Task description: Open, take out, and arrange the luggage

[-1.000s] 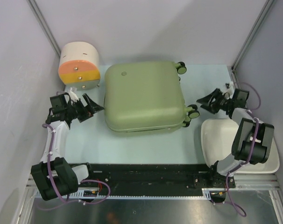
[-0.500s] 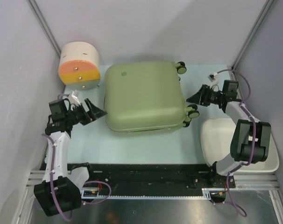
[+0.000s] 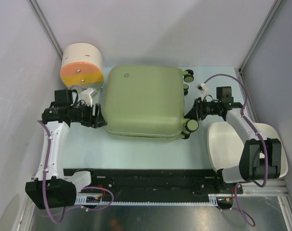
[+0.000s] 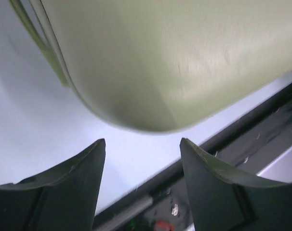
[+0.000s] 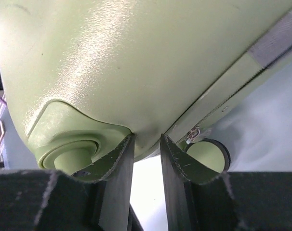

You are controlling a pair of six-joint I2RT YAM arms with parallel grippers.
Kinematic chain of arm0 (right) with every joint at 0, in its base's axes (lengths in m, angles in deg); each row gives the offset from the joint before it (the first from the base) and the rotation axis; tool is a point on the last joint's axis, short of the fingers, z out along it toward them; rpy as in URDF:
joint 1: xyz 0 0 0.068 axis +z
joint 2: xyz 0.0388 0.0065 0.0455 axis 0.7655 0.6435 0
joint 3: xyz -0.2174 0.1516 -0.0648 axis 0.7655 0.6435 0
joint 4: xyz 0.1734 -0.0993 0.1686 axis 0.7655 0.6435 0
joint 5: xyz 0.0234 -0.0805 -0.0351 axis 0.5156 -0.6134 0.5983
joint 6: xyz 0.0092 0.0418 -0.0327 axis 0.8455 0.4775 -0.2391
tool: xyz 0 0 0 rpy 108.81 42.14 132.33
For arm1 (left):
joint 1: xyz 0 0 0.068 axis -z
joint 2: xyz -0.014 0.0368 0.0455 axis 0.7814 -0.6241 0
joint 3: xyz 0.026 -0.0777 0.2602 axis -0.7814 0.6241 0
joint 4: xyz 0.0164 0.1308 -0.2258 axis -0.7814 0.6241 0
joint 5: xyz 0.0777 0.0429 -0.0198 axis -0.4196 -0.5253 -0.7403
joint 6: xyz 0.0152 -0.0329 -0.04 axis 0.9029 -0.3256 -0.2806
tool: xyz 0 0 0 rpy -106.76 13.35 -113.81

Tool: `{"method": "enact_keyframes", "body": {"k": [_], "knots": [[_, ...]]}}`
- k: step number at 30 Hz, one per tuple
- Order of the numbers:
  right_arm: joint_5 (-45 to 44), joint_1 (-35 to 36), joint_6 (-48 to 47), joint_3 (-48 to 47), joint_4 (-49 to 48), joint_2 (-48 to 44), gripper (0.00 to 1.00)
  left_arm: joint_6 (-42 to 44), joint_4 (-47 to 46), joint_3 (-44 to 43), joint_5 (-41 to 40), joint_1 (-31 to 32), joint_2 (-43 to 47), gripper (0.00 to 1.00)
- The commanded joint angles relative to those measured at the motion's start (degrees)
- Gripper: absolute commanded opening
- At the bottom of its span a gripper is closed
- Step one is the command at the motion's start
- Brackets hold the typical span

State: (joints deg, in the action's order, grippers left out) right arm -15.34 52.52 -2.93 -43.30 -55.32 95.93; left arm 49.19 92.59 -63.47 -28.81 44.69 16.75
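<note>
The pale olive-green luggage [image 3: 143,101] lies flat and zipped shut on the light blue table, its green wheels [image 3: 191,125] facing right. My left gripper [image 3: 99,118] is at its near-left corner. In the left wrist view the fingers stand apart, gripper [image 4: 142,144] open, with the luggage's rounded corner [image 4: 160,62] just beyond the tips and nothing between them. My right gripper [image 3: 189,112] is at the wheel side. In the right wrist view it [image 5: 147,139] has a narrow gap, both tips against the shell [image 5: 136,57] between a wheel housing [image 5: 71,154] and a wheel [image 5: 208,154], beside the zip pull [image 5: 193,134].
A round cream-and-orange drum container [image 3: 81,67] stands at the back left, close to the left arm. A white oval basin [image 3: 232,144] sits at the right under the right arm. A black rail [image 3: 151,180] runs along the near edge. Grey walls close in both sides.
The right gripper has moved inward to the luggage's side and both grippers' jaws have narrowed. The luggage has shifted slightly left and squared up.
</note>
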Motion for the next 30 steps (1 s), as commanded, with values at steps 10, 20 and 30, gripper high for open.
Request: {"method": "enact_keyframes", "body": {"k": [10,20,30], "knots": [[-0.2,14.2,1.0,5.5,-4.3,-9.6,0.38,15.8,6.7,3.7,-9.6,3.1,-0.3,0.70],[-11.9,22.6,3.6,7.8,-22.1,-10.7,0.44,4.9,-7.2,-12.5,-9.5,12.2,-20.4,0.71],[-19.4,13.3,0.9,11.9,-15.9,-27.5,0.74,7.7,-6.8,-12.4,-5.8,12.7,-6.5,0.99]]}}
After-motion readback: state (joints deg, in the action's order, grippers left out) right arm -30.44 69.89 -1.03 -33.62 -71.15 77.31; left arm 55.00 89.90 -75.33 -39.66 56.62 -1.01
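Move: The luggage lies flat between the hands: its middle is about 18 cm left and 6 cm ahead of the right hand and some 5 cm below it. Its near wheels are about 5 cm back from that hand, its far wheels roughly 15 cm ahead, and the white tray about 25 cm right and 15 cm back. From the left hand the luggage's middle is about 18 cm right, 8 cm ahead and 10 cm below; the striped cabinet stands 16 cm ahead and 6 cm left. Pushing the luggage's wheel end to the left and back, the right hand travels about 9 cm left and 6 cm back, its nearly shut fingers on that end; then it draws off right and rises, opening part-way and tipping up. The left hand backs off and sinks, then swings some 11 cm forward to the luggage's near side, rising and opening wider at the last. ##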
